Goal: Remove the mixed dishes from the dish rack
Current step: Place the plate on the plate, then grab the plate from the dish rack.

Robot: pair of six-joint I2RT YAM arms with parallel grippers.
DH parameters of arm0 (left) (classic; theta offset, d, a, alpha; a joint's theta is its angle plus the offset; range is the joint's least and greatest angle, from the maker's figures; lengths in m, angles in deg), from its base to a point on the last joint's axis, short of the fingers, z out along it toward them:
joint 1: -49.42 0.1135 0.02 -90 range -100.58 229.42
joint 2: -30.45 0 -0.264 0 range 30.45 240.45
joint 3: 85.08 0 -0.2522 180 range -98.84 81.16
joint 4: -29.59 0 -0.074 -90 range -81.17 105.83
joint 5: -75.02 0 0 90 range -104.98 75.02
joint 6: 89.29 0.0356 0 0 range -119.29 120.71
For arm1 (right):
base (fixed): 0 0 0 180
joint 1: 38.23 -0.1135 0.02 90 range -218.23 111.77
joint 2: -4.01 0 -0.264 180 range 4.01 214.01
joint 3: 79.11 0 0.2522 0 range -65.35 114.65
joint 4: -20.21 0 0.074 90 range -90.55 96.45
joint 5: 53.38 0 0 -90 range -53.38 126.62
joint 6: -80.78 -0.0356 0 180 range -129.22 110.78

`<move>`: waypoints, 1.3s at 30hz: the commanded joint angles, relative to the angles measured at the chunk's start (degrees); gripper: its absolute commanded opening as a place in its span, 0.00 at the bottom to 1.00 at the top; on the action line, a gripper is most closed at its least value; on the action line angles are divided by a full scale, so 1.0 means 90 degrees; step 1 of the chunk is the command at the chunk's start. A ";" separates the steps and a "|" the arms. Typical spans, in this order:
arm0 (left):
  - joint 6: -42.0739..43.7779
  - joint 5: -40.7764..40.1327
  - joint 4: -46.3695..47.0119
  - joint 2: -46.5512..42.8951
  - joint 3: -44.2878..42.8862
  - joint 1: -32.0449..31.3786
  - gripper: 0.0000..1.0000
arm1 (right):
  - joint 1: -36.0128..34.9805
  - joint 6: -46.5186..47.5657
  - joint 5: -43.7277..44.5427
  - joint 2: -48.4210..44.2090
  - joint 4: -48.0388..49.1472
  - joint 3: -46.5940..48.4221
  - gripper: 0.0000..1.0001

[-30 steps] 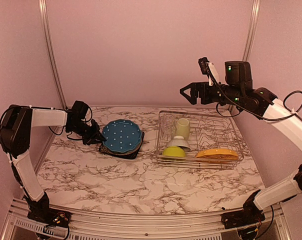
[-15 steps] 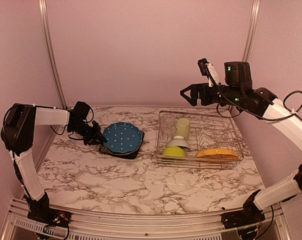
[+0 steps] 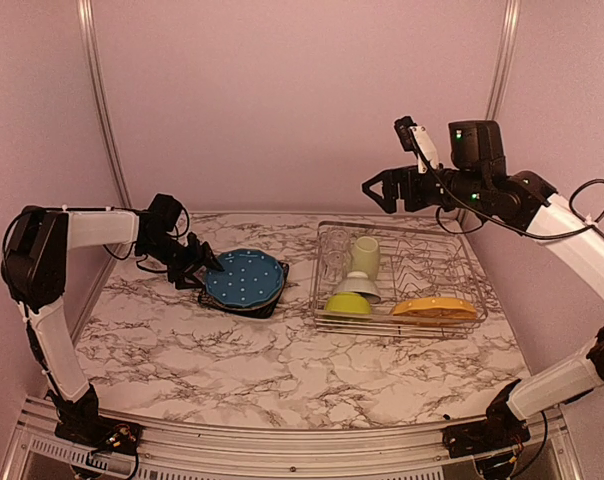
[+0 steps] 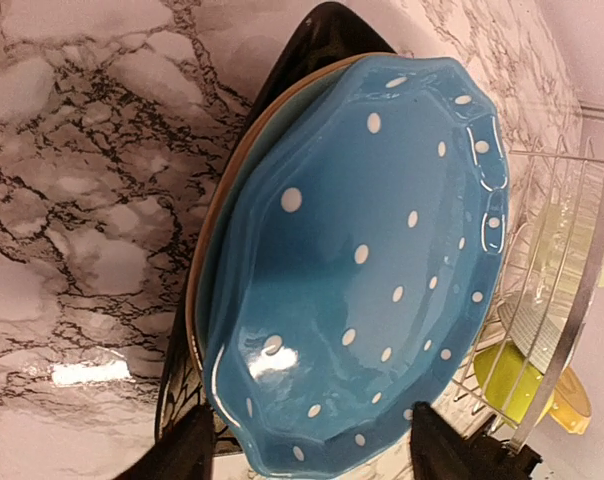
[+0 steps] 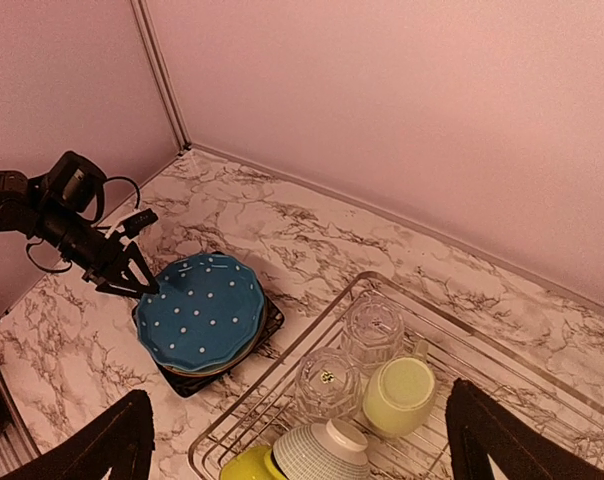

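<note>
A blue white-dotted plate (image 3: 244, 277) (image 4: 372, 250) (image 5: 202, 310) lies on a pale-rimmed plate, which sits on the dark square plate (image 4: 322, 30) (image 5: 187, 378) left of the dish rack (image 3: 382, 330) (image 5: 312, 340). My left gripper (image 3: 204, 272) (image 4: 317, 455) (image 5: 142, 255) is open, its fingers straddling the blue plate's left rim without pinching it. The rack holds two clear glasses (image 3: 334, 255) (image 5: 372, 325), a pale green mug (image 3: 365, 256) (image 5: 400, 395), a small white bowl (image 3: 357, 287) (image 5: 317, 450), a lime green bowl (image 3: 348, 303) and an orange plate (image 3: 434, 307). My right gripper (image 3: 372, 185) (image 5: 307, 450) hovers open high above the rack.
The marble table (image 3: 282, 380) is walled by pink panels at the back and both sides. The plate stack and the rack stand about a hand's width apart. The right half of the rack has bare tines (image 3: 432, 265).
My left gripper has opened and let go of the blue plate's rim; the plate now rests on the stack. The right arm has stayed still.
</note>
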 commanded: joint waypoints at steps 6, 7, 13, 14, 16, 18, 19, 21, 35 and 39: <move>0.0659 -0.0741 -0.0579 -0.0650 -0.0341 -0.0037 0.99 | 0.0053 0.1044 0.0448 -0.0539 -0.1053 0.0284 0.98; 0.0694 -0.0766 -0.0599 -0.0694 -0.0365 -0.0038 0.99 | 0.0052 0.1146 0.0482 -0.0620 -0.1159 0.0298 0.98; 0.0885 -0.0848 -0.0624 -0.0917 -0.0439 -0.0048 0.99 | 0.0033 0.1847 0.0450 -0.0971 -0.1987 0.0465 0.98; 0.0915 -0.0837 -0.0626 -0.0946 -0.0457 -0.0048 0.99 | 0.0010 0.1964 0.0446 -0.1023 -0.2116 0.0476 0.98; 0.1009 -0.0858 -0.0622 -0.1008 -0.0496 -0.0064 0.99 | -0.0061 0.2238 0.0522 -0.1138 -0.2415 0.0491 0.99; 0.1077 -0.0907 -0.0625 -0.1064 -0.0528 -0.0081 0.99 | -0.0201 0.2535 0.0816 -0.1238 -0.2739 0.0513 0.98; 0.1089 -0.0921 -0.0625 -0.1093 -0.0519 -0.0088 0.99 | -0.0317 0.2702 0.1004 -0.1263 -0.2917 0.0511 0.98; 0.1095 -0.0950 -0.0619 -0.1151 -0.0509 -0.0104 0.99 | -0.0650 0.3018 0.1402 -0.1300 -0.3248 0.0475 0.98; 0.0880 -0.1189 -0.0515 -0.1415 -0.0438 -0.0468 0.99 | -0.1035 0.3562 0.2221 -0.1754 -0.4606 -0.0236 0.98; 0.0788 -0.1207 -0.0462 -0.1415 -0.0432 -0.0554 0.99 | -0.1044 0.3605 0.1880 -0.1789 -0.4881 -0.0438 0.98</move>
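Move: The blue plate's middle is about 10 cm to the right of the left gripper, practically level with it forward and some 3 cm lower; the black plate lies under it, about 3 cm lower still. For the right gripper, the orange plate in the rack is roughly 4 cm back, 13 cm right and 27 cm below. From that plate, the yellow-green bowl stands some 24 cm left, level with it, and the green cup about 19 cm left and 13 cm farther out. Open the left fingers from about two-thirds to wide and lift clear of the blue plate's rim, about 8 cm up, tipping the fingertips some 15 degrees outward. Meanwhile swing the wide-open right gripper back about 12 cm and right about 10, then also down towards the orange plate, rolling it so its fingers turn from forward-left to forward and down. ##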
